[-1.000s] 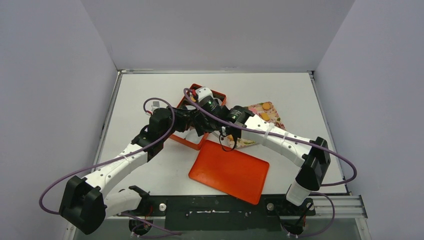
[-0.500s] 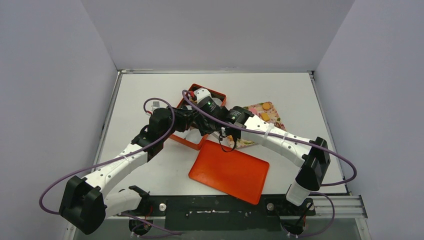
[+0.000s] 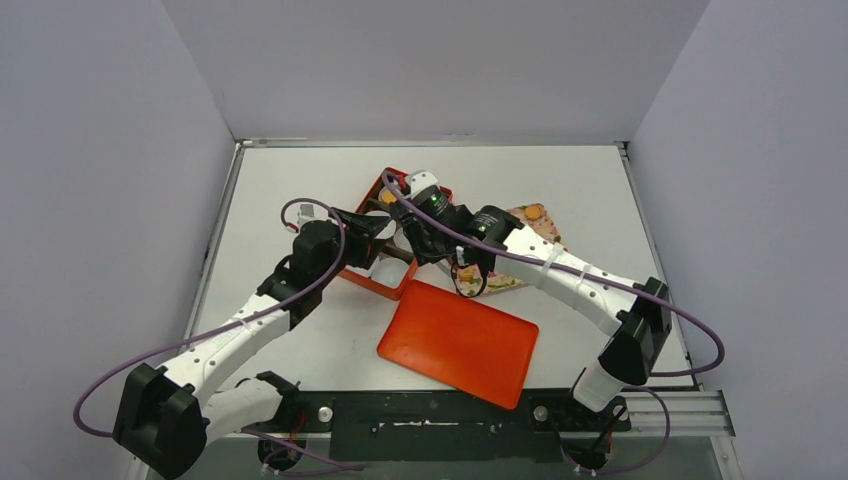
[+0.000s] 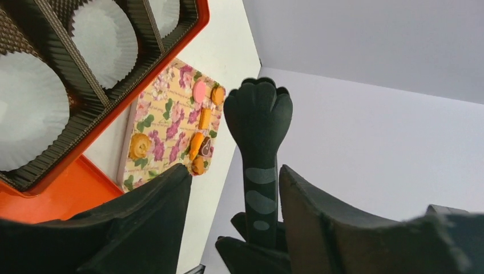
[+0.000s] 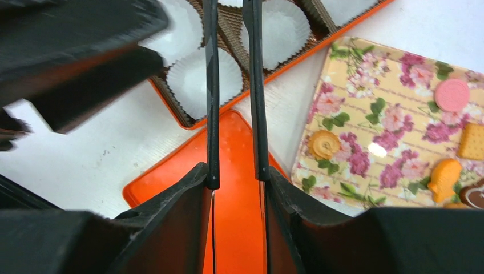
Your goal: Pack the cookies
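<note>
The cookies [image 5: 451,94] lie on a flowered tray [image 5: 388,114]: a pink round one, a yellow round one [image 5: 324,144], orange ones and a dark heart at the edge. They also show in the top view [image 3: 534,211] and the left wrist view [image 4: 200,91]. My right gripper [image 5: 237,174] is shut on black tongs [image 5: 211,85], whose two thin arms reach out over the box. The tongs' paw-shaped end [image 4: 258,114] stands between the fingers of my left gripper [image 4: 233,171], which is open with a gap on one side. Both grippers meet over the box [image 3: 388,225].
An orange box [image 3: 385,285] with a brown ribbed insert holds white paper cups [image 5: 202,80]. Its orange lid [image 3: 458,342] lies flat in front, between the arms. The tray sits right of the box. My left arm shows blurred at the upper left [image 5: 74,45].
My left gripper has opened off the tongs and its arm has barely moved. My right gripper has closed on the tongs and shifted slightly right.
</note>
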You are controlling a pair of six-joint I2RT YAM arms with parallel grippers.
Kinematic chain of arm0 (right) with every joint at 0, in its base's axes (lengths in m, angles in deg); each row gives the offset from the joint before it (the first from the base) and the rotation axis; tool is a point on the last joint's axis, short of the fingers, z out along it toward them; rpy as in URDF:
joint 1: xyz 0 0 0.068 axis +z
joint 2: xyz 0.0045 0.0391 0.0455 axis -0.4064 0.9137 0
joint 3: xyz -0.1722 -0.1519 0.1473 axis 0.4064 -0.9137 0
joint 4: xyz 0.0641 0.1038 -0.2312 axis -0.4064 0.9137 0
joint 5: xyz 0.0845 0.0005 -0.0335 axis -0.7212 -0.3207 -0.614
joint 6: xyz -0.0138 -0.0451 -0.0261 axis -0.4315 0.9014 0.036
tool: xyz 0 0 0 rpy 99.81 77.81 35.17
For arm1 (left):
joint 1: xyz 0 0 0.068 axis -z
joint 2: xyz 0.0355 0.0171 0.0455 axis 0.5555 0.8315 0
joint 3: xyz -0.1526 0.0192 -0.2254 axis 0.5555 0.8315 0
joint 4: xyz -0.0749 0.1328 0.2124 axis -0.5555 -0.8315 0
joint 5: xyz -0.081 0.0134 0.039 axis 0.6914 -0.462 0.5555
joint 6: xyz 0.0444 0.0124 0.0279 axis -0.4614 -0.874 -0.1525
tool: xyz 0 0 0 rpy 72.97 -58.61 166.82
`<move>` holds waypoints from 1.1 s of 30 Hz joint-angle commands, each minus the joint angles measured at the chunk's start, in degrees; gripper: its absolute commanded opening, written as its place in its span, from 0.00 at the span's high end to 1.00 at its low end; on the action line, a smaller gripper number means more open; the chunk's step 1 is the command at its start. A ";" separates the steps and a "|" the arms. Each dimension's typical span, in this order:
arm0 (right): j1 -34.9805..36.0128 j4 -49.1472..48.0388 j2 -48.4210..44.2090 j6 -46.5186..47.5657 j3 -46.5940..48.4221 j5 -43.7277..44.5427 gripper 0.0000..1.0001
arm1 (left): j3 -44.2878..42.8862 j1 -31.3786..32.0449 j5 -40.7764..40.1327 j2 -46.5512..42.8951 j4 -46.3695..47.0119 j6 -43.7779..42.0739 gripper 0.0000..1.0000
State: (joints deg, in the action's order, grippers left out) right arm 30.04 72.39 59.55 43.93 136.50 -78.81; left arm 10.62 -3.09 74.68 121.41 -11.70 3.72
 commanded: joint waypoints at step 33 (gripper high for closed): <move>-31.94 5.05 0.20 10.48 -9.88 -5.68 0.66 | 2.53 -2.13 -31.83 -15.60 -11.36 -78.44 0.07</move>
State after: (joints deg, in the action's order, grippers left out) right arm -0.14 80.69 57.29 51.71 125.38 -83.31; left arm 13.11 -5.00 46.39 106.42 -27.15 -70.99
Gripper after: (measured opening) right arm 0.339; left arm 0.926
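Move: The tongs stay in my right hand; their black paw tips are between my already-parting left fingers, about 3 cm ahead and 2 cm left of that hand. From my right hand the cookie tray is roughly 14 cm forward, 17 cm right and 19 cm down; the box is some 16 cm forward and 9 cm left, the orange lid 8 cm back and 4 cm right. From my left hand the tray is about 8 cm forward, 27 cm right, 20 cm down. I swing the tongs in my right hand about 20 cm to the right, away from the box and over the cookie tray, sinking some 7 cm and reaching forward about 6, turning clockwise with the grip kept. My left hand opens wide, comes clear of the paw tips and draws off some 15 cm to the left, rolling nearly 80 degrees, left side up. ##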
